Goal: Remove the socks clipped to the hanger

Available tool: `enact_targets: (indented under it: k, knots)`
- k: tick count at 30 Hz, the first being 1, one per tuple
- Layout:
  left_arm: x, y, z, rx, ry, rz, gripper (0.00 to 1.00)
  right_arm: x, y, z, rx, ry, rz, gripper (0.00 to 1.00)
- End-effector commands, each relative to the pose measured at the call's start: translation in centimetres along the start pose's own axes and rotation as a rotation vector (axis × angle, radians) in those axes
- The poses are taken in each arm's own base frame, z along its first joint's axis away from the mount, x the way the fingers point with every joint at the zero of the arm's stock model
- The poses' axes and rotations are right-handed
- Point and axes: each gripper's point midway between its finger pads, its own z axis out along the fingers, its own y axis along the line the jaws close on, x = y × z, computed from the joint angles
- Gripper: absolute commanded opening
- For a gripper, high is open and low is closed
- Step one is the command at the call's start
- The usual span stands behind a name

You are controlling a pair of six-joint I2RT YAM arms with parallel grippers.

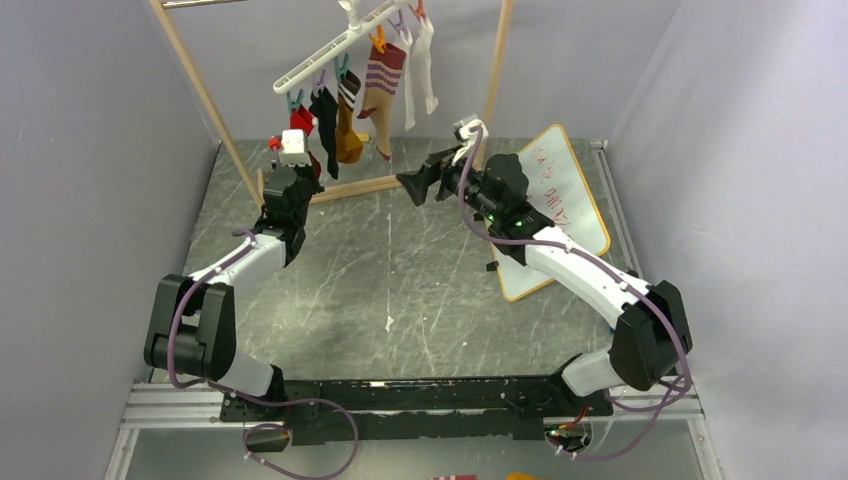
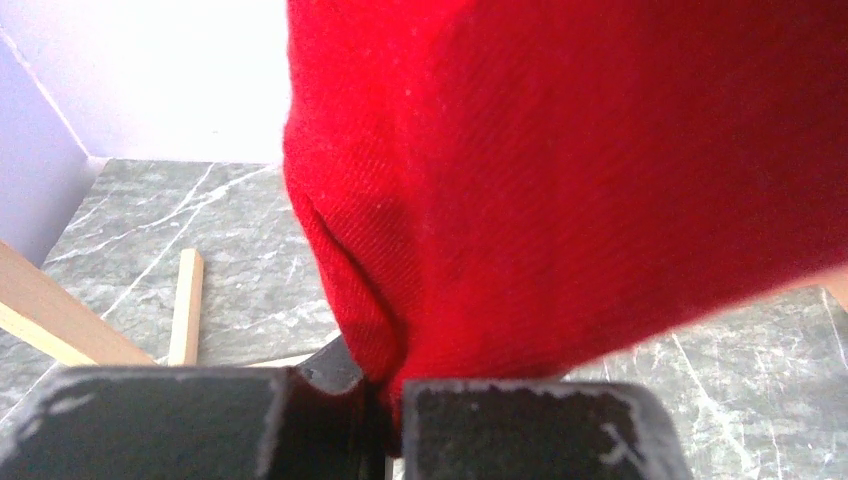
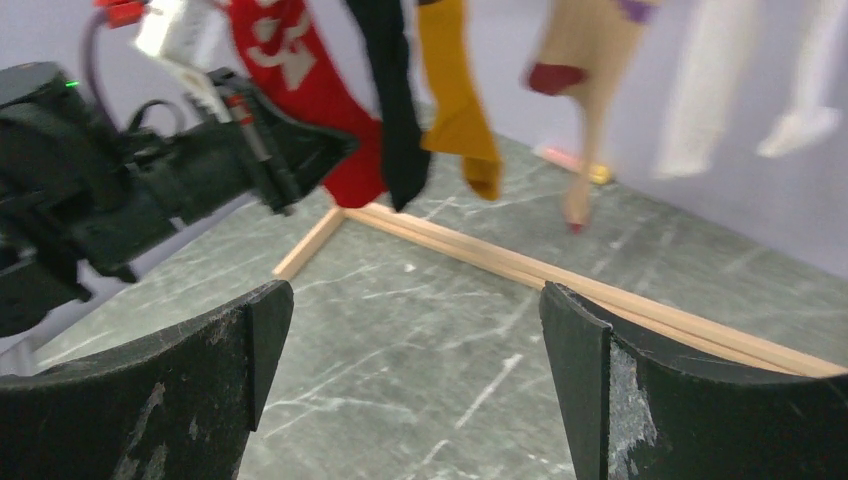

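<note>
The white hanger (image 1: 325,58) hangs tilted from the rack, with socks clipped along it. From left to right they are a red sock (image 1: 300,119), a black one (image 1: 326,120), a mustard one (image 1: 348,128), a maroon-and-cream striped one (image 1: 381,88) and two long white ones (image 1: 421,65). My left gripper (image 2: 390,405) is shut on the lower edge of the red sock (image 2: 560,170), which fills the left wrist view. My right gripper (image 3: 415,340) stands open with nothing between its fingers. It is over the table and faces the row of socks (image 3: 455,100) from a distance.
The wooden rack frame (image 1: 213,108) has a base bar (image 3: 560,275) lying on the marble tabletop behind the socks. A white board with an orange border (image 1: 565,195) lies at the right under the right arm. Grey walls close in the sides and back.
</note>
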Motion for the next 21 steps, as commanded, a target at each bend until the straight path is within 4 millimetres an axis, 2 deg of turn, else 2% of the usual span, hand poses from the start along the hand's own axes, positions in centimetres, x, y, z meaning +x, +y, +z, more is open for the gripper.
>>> enact_targets:
  k: [1, 5, 7, 9, 11, 12, 17, 20, 21]
  knots:
    - [-2.1, -1.0, 0.0, 0.056, -0.064, -0.029, 0.05, -4.2, 6.3, 1.4, -0.243, -0.102, -0.029, 1.00]
    - [-2.4, -1.5, -0.3, 0.080, -0.071, -0.046, 0.05, -5.8, 10.3, 2.4, -0.392, -0.145, 0.018, 0.98]
    - [-2.5, -1.6, -0.5, 0.087, -0.073, -0.049, 0.05, -6.3, 11.2, 3.5, -0.412, -0.157, 0.036, 0.95]
    - [-2.6, -1.7, -0.6, 0.092, -0.076, -0.053, 0.05, -7.7, 11.6, 4.9, -0.410, -0.185, 0.048, 0.89]
    - [-2.7, -1.7, -0.7, 0.097, -0.078, -0.055, 0.05, -8.6, 12.0, 6.3, -0.421, -0.197, 0.056, 0.71]
    - [-2.7, -1.8, -0.8, 0.100, -0.079, -0.056, 0.05, -9.1, 12.3, 7.0, -0.430, -0.198, 0.062, 0.65]
    - [-2.7, -2.0, -0.7, 0.108, -0.080, -0.059, 0.05, -9.9, 14.2, 10.9, -0.453, -0.189, 0.095, 0.65]
    - [-2.7, -2.1, -0.8, 0.114, -0.080, -0.062, 0.05, -9.1, 15.8, 13.2, -0.447, -0.164, 0.099, 0.66]
    - [-2.8, -2.2, -0.8, 0.118, -0.083, -0.063, 0.05, -8.3, 16.1, 14.2, -0.441, -0.145, 0.102, 0.66]
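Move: The red sock's teal clip, at the hanger's near left end, lies roughly 20 cm left, 9 cm ahead and 13 cm above the open right gripper. Next along the bar, the black sock's lilac clip is 4 cm right of it and 4 cm farther out; the mustard sock's clip is 7 cm right of it and 8 cm farther. From the left gripper, already on the sock's toe, the teal clip is some 18 cm up, 3 cm left and 2 cm ahead. Swing the right gripper about 16 cm left and some 12 cm up towards the teal clip of the red sock, drawing back a few centimetres at first and coming forward again as it climbs. Turn it about 20 degrees counter-clockwise, tip its fingers upward and bring them from wide open to about two thirds. Keep the left gripper shut on the sock's toe, easing it 1.5 cm right. ##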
